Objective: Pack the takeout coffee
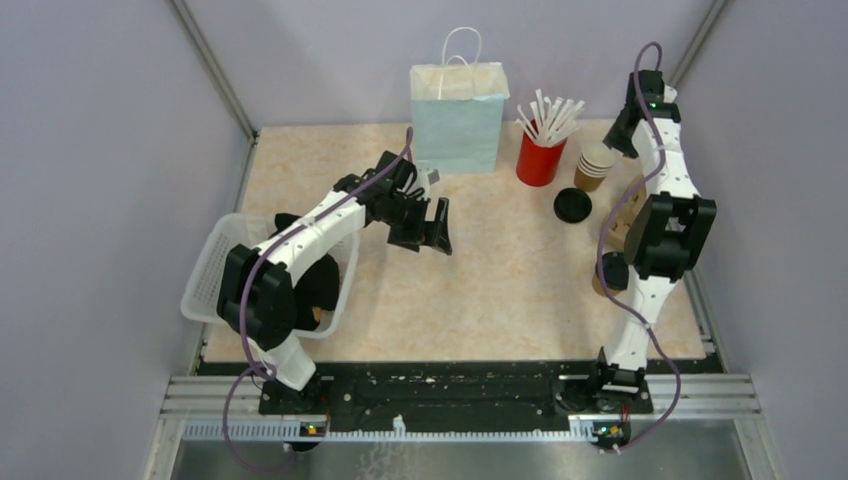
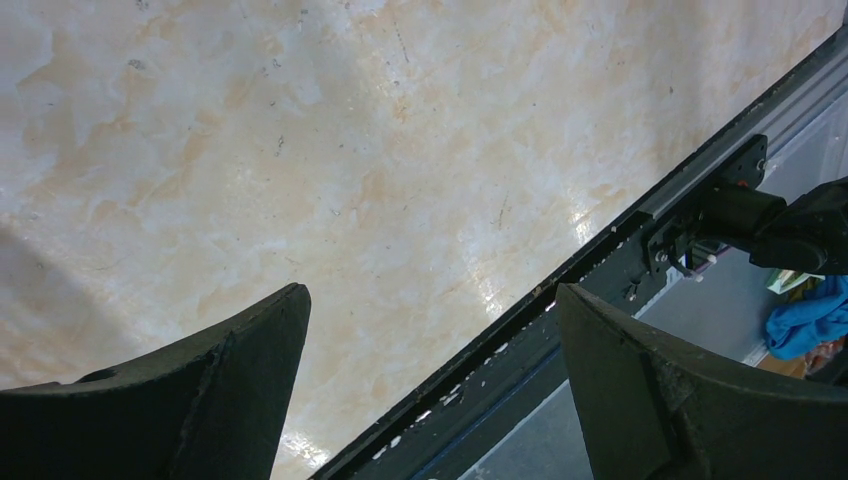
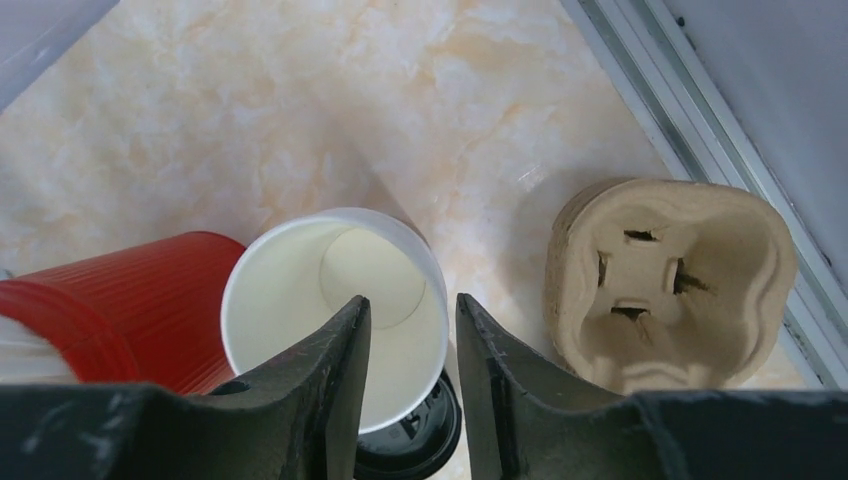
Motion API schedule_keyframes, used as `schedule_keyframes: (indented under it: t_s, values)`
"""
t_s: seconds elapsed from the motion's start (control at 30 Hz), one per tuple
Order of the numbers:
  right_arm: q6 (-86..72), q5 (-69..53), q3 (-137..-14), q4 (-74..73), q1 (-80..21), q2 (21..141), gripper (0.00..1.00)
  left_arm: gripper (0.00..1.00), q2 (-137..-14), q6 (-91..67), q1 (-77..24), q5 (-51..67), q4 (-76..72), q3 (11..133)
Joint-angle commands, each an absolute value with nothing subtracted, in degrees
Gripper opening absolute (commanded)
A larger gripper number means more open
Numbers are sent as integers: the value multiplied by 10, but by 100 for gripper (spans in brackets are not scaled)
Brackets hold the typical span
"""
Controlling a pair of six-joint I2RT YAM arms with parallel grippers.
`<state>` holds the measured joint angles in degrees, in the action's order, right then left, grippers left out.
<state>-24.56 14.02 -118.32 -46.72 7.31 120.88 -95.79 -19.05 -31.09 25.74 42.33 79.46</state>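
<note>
A stack of brown paper cups, white inside, stands at the back right beside the red cup. My right gripper hangs over the stack with one finger inside the top cup and the other outside. The rim wall runs between the jaws, which stand half closed with a gap still showing. A black lid lies under the cup's near edge. This lid lies on the table. My left gripper is wide open over bare table, holding nothing.
The pale blue paper bag stands at the back centre. A red cup of white straws stands just left of the cup stack. A pulp cup carrier lies to its right near the rail. A white basket sits at the left.
</note>
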Motion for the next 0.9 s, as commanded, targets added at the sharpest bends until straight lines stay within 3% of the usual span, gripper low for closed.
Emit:
schedule_keyframes:
  t_s: [0.0, 0.2, 0.7, 0.87]
  values:
    - [-228, 159, -1216, -460, 77, 1229, 36, 98, -963, -176, -302, 268, 419, 821]
    - [-228, 163, -1236, -473, 77, 1250, 32, 98, -970, -183, -300, 274, 416, 823]
    - [-224, 160, -1264, -495, 76, 1253, 0, 98, -962, -194, -300, 270, 420, 822]
    - [-229, 143, -1262, -494, 76, 1239, 0, 98, -959, -188, -300, 270, 422, 822]
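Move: The stack of paper cups is just to the left of the right gripper: its middle is about 4 cm left, level fore and aft, and some 8 cm below. The loose black lid is about 7 cm back and 8 cm left, the red straw cup 2 cm ahead and 17 cm left, the cardboard carrier some 7 cm back and 8 cm right. From the left gripper, the stack is roughly 25 cm ahead and 41 cm right. Pinch the near-hand, right-side wall of the top paper cup with the right gripper. Sink nearly 3 cm with a slight tip downward, one finger inside the cup and one outside, easing about 1 cm forward; shut the part-open fingers fully on the thin wall while rising again by about 1 cm. ##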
